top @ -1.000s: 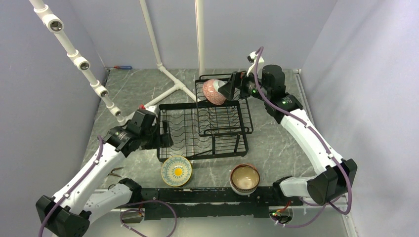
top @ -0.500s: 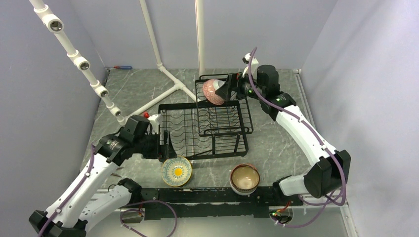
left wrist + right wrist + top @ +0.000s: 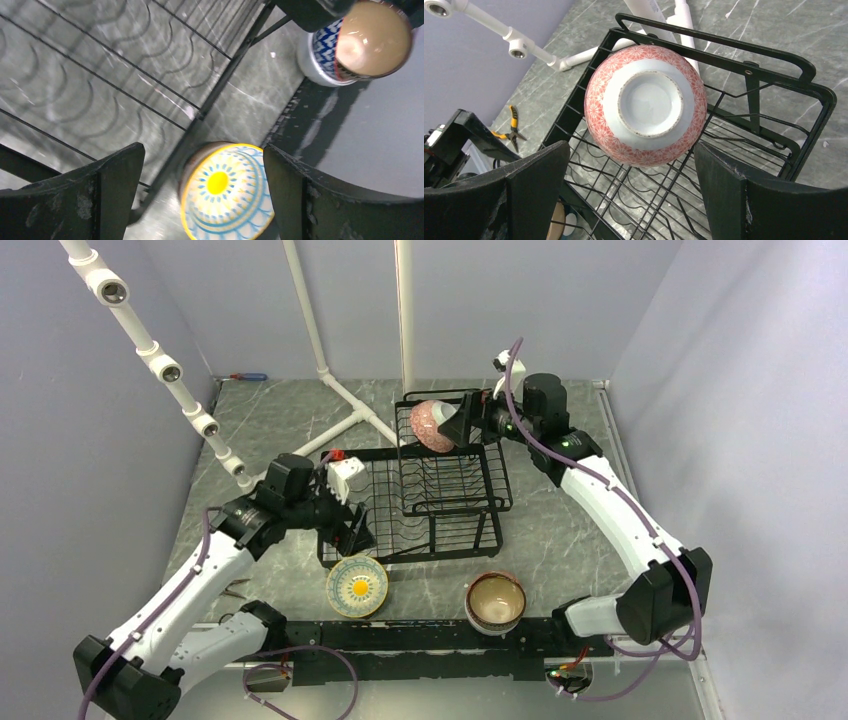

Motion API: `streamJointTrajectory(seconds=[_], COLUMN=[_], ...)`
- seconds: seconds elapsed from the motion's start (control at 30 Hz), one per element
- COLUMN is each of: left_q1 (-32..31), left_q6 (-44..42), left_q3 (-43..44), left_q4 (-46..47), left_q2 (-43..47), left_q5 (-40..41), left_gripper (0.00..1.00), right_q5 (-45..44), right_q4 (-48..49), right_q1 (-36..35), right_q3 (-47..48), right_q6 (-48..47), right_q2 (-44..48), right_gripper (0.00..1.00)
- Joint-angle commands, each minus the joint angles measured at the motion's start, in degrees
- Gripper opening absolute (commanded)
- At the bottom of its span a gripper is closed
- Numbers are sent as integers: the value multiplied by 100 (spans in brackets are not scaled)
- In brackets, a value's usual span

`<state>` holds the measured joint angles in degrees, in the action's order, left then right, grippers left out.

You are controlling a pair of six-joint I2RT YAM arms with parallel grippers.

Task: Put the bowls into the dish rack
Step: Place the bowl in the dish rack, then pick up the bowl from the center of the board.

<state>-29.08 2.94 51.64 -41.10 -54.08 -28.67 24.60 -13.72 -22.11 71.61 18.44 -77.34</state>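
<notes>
A pink-patterned bowl (image 3: pixel 430 426) (image 3: pixel 646 105) rests upside down, tilted, in the raised basket of the black wire dish rack (image 3: pixel 410 453) (image 3: pixel 774 75). My right gripper (image 3: pixel 453 423) (image 3: pixel 631 150) stands open just to the right of the bowl, its fingers wide on either side and apart from it. A yellow-dotted bowl (image 3: pixel 357 586) (image 3: pixel 227 192) sits on the table in front of the dish rack's (image 3: pixel 225 75) front-left corner. My left gripper (image 3: pixel 352 532) (image 3: pixel 202 165) hangs open above it, holding nothing. A brown-rimmed bowl tops a stack (image 3: pixel 496 602) that includes a blue-patterned bowl (image 3: pixel 325 47).
A white pipe frame (image 3: pixel 330 390) runs behind and left of the rack. Pliers (image 3: pixel 235 588) (image 3: pixel 511 125) lie at the left front. A small red-and-blue tool (image 3: pixel 248 376) lies at the back left. Walls close in on three sides.
My left arm swung right from beside the rack to over its front-left corner, and its gripper now points down at the yellow-dotted bowl. The right arm and pink bowl hardly moved.
</notes>
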Motion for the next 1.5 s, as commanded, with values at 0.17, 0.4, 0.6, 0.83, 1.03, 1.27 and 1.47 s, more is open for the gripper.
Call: streamJointTrajectory(seconds=[0.17, 0.4, 0.6, 0.83, 1.03, 1.27, 1.47], left_q1=[-18, -19, -19, -60, -190, -379, -484], left_q6=[-3718, -4738, -4995, -5228, -5332, -5324, -5383], left_q3=[-860, -895, -758, -870, -869, -822, -827], left_q4=[866, 570, 201, 16, -62, -99, -107], left_q2=[352, 279, 7, 17, -275, -532, -569], left_q5=[-436, -871, -861, -1139, -1037, -694, -631], left_gripper=[94, 86, 80, 78, 59, 54, 34], right_q5=[3, 5, 13, -22, -40, -23, -21], right_q4=[40, 36, 87, 107, 147, 176, 168], right_q1=[65, 82, 91, 123, 161, 167, 185], right_q3=[-24, -43, -94, -145, -199, -256, -304], right_q6=[-127, -108, -51, -44, -9, 20, 23], right_q2=[286, 229, 206, 261, 296, 328, 359], right_gripper=[99, 99, 99, 99, 99, 99, 99])
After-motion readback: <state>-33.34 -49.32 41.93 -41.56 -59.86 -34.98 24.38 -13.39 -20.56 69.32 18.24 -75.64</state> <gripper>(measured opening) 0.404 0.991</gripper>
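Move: The yellow-rimmed bowl's middle is some 8 cm back from my left hand, nearly level with it sideways (about 1 cm to the right), and roughly 13 cm below. The dish rack's lower tray is centred about 11 cm ahead and 13 cm to the right, 12 cm down. The brown bowl stands about 10 cm back and 33 cm to the right, also some 12 cm down. From my right hand the yellow-rimmed bowl is about 25 cm back, 28 cm left and 23 cm below. I sink my empty left hand about 8 cm, easing back some 2 cm, towards the rack-side rim of the yellow-rimmed bowl. On the way I swing the wrist clockwise about 40 degrees until the fingers slant down to my right, and close them from wide open to under half, one finger either side of that rim; a touch can't be made out. ##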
